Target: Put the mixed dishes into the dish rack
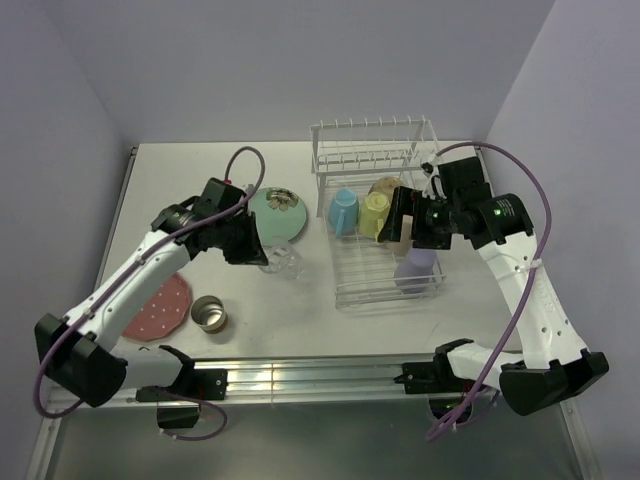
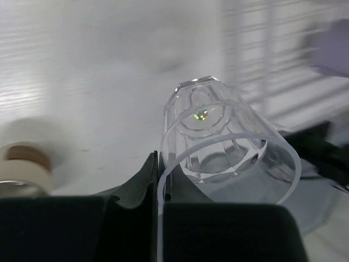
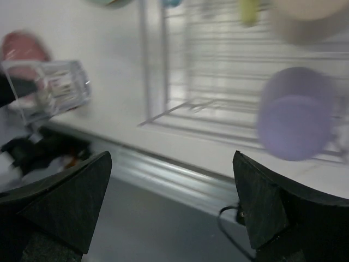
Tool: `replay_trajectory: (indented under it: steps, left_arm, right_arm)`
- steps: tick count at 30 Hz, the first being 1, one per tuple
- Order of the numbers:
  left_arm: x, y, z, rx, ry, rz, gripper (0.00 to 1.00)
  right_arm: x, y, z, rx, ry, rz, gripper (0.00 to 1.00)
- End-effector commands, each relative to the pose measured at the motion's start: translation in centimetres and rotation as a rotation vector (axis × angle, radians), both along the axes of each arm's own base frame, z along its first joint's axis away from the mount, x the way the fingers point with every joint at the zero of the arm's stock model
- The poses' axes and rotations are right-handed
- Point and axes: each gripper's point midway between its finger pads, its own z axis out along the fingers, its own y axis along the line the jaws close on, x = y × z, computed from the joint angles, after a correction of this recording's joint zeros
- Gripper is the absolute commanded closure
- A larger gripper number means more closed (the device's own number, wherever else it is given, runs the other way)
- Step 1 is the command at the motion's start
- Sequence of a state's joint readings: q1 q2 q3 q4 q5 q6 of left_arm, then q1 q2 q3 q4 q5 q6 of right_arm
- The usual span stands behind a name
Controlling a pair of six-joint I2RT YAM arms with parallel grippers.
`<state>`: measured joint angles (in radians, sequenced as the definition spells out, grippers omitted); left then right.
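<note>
My left gripper [image 1: 256,248] is shut on the rim of the clear glass [image 1: 283,260], one finger inside and one outside; the glass [image 2: 218,142] is held tilted well above the table. The white wire dish rack [image 1: 372,150] holds the blue cup [image 1: 343,210], yellow cup [image 1: 375,213], tan cup [image 1: 386,187] and lavender cup [image 1: 415,268]. My right gripper [image 1: 402,226] is open and empty above the rack's lower basket. The mint-green plate [image 1: 279,213], pink dotted plate [image 1: 160,307] and steel cup [image 1: 209,314] sit on the table. The white bowl is out of view.
In the right wrist view the lavender cup [image 3: 297,112] and rack wires [image 3: 207,54] are blurred, with the glass [image 3: 49,90] far left. The table's metal front rail [image 1: 300,378] runs along the near edge. Walls close the back and sides.
</note>
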<state>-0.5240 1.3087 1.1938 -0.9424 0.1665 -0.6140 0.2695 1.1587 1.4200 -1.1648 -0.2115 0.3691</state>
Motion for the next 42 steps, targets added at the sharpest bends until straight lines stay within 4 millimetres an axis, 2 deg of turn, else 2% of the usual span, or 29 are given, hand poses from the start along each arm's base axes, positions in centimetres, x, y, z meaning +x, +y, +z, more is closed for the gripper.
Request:
replay_trajectory:
  steps: [1,3,4,5,6,7,8,9,10,11,17,18,27,33,42]
  left_arm:
    - [-0.9,-4.4,8.3,-0.344,-0.089,-0.085,1.00]
    - [-1.6,-5.6,9.7,-0.444,-0.083,-0.110,1.00]
    - [-2.0,-6.6,11.9,-0.556,-0.095,-0.127,1.00]
    - [-2.4,-7.1,12.7,-0.610,-0.091,-0.136,1.00]
    - [-2.9,-7.4,12.2,-0.653,-0.058,-0.136,1.00]
    - [-3.3,-8.2,14.4,-0.765,-0.068,-0.152,1.00]
    - [-3.6,-8.3,13.6,-0.795,-0.042,-0.142,1.00]
    - [-4.1,-8.4,14.7,-0.855,-0.023,-0.120,1.00]
    - [-4.5,-8.5,15.1,-0.894,-0.014,-0.134,1.00]
    - [-4.5,-8.7,15.3,-0.933,-0.037,-0.146,1.00]
    - [-5.0,-8.8,17.4,-1.090,-0.032,-0.136,1.00]
    - [-5.1,-8.8,18.4,-1.126,-0.048,-0.145,1.00]
    - [-5.0,-9.0,21.0,-1.196,-0.069,-0.166,1.00]
    - [-5.0,-9.0,20.9,-1.213,-0.050,-0.159,1.00]
    - [-5.3,-8.9,21.3,-1.241,-0.037,-0.158,1.00]
  right_arm:
    - [-2.9,5.6,3.4,0.328,0.025,0.240,0.00]
    - [-3.9,7.1,4.5,0.433,0.020,0.309,0.00]
    - [-4.6,8.2,5.6,0.503,0.006,0.380,0.00]
    - [-5.0,8.6,6.2,0.536,-0.004,0.412,0.00]
    - [-5.5,9.1,6.3,0.576,0.019,0.426,0.00]
    - [-6.1,9.9,7.6,0.642,-0.010,0.490,0.00]
    - [-6.5,10.2,8.4,0.692,0.002,0.491,0.00]
    - [-6.7,10.5,8.4,0.725,0.016,0.502,0.00]
    - [-7.0,10.8,9.7,0.767,-0.034,0.548,0.00]
    - [-7.1,10.9,10.1,0.787,-0.042,0.558,0.00]
    - [-7.3,11.7,11.4,0.875,-0.021,0.571,0.00]
    - [-7.2,11.8,11.1,0.885,-0.010,0.568,0.00]
    - [-6.8,12.6,11.1,0.897,-0.028,0.591,0.00]
    - [-6.6,13.5,12.6,0.951,-0.040,0.619,0.00]
    - [-6.6,15.5,13.5,1.019,-0.002,0.666,0.00]
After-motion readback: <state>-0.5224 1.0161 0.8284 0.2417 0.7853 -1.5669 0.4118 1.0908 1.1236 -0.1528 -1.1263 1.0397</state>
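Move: The left fingers hold the clear glass by its wall. The right gripper it is being taken to stands some 27 cm to the right, about level in reach and 9 cm higher. From the left hand, the green plate lies about 23 cm ahead and the metal cup 5 cm back, 13 cm left. From the right hand, the glass is about 23 cm left and 11 cm lower; the purple cup is 5 cm ahead, 6 cm right; the yellow mug 18 cm ahead, 2 cm left. Keeping its pinch on the glass wall, the left hand rises about 19 cm and swings right and a little back, rolling some 70 degrees so its fingers and the glass's base point right. The right hand, fingers staying wide open, comes left about 14 cm, up and somewhat back towards the glass, its wrist turning from downward to point left, with the jaws either side of the base's line. ##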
